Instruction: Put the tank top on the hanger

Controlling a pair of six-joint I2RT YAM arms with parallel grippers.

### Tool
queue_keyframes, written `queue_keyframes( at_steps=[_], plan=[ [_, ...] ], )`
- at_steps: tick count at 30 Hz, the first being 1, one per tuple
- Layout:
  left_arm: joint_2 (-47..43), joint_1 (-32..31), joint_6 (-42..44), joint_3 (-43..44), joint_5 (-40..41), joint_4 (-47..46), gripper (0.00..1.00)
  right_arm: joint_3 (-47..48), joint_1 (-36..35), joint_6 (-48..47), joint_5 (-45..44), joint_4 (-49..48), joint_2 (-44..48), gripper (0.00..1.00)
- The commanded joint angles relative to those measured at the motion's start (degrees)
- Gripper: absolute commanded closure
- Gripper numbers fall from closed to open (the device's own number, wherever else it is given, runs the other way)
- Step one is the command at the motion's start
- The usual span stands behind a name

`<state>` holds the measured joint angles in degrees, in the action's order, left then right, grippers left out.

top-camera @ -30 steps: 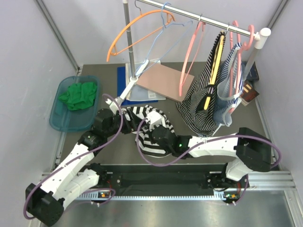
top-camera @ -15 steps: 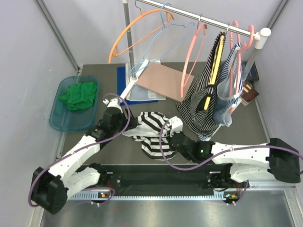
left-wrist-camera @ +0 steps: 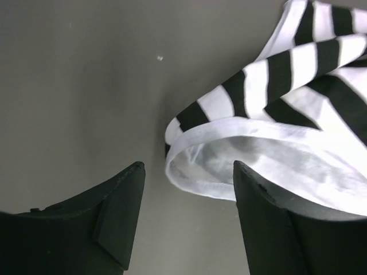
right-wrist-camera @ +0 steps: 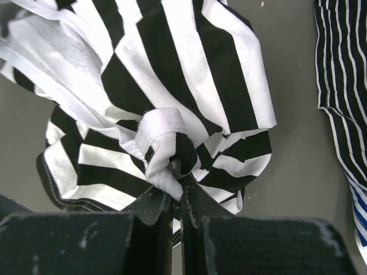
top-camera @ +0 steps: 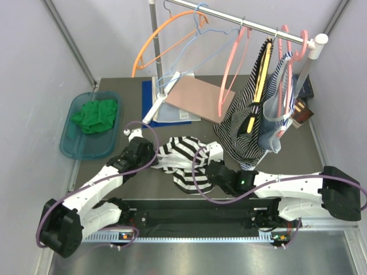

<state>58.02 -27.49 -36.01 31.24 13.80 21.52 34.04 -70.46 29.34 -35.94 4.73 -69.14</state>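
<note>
The tank top, with wide black-and-white stripes and white edging, lies crumpled on the dark table between my two arms. My right gripper is shut on a bunched fold of its white edging, seen close in the right wrist view, where the gripper shows. My left gripper is open at the top's left end. In the left wrist view the gripper has the top's white hem lying just ahead, between the fingers and not gripped. The empty salmon-pink hanger hangs on the rail at the back.
A teal bin holding a green cloth stands at the left. On the rail hang an orange hanger, a light-blue wire hanger and another pink hanger with dark narrow-striped garments. A brown board lies at the back.
My right gripper has pulled the tank top to the right and toward the near edge, spreading it. My left gripper has moved nearer along the top's left end.
</note>
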Motion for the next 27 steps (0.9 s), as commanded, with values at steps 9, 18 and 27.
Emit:
queue_keyframes(
  at_steps=[9, 18, 27],
  plan=[
    [2.09, -0.2, 0.68, -5.14, 1.39, -6.84, 0.87, 2.43, 4.97, -0.51, 4.56, -8.68, -8.71, 1.0],
    [-1.57, -0.11, 0.41, -2.51, 4.57, -2.54, 1.0, 9.54, 9.11, -2.53, 9.48, -13.87, -22.23, 1.0],
    [-9.85, -0.11, 1.11, 3.63, 1.05, 5.98, 1.0, 27.38, 13.24, -7.36, 13.61, -13.7, -35.78, 1.0]
  ],
)
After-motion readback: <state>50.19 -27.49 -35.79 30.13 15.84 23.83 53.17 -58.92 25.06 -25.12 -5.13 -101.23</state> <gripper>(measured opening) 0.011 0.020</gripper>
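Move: About 4 cm below the open left fingers, with no real offset forward or sideways, lies the loose left end of the striped tank top. From the left hand, the blue bin is roughly 25 cm left and 12 cm ahead at about hand height; the white stand foot is some 23 cm ahead, 3 cm right and 4 cm down. That loose end is about 19 cm left of the right hand, 1 cm ahead and 6 cm lower; the right hand already pinches the bunched cloth. Sinking about 3.5 cm and easing slightly back and left, the left hand shuts its fingers on the loose end of the tank top, then rises some 5 cm with it. The right hand keeps its pinch, going down first and then sweeping forward and left towards the left hand, about 8 cm forward and 7 cm left, ending nearly 6 cm lower. ##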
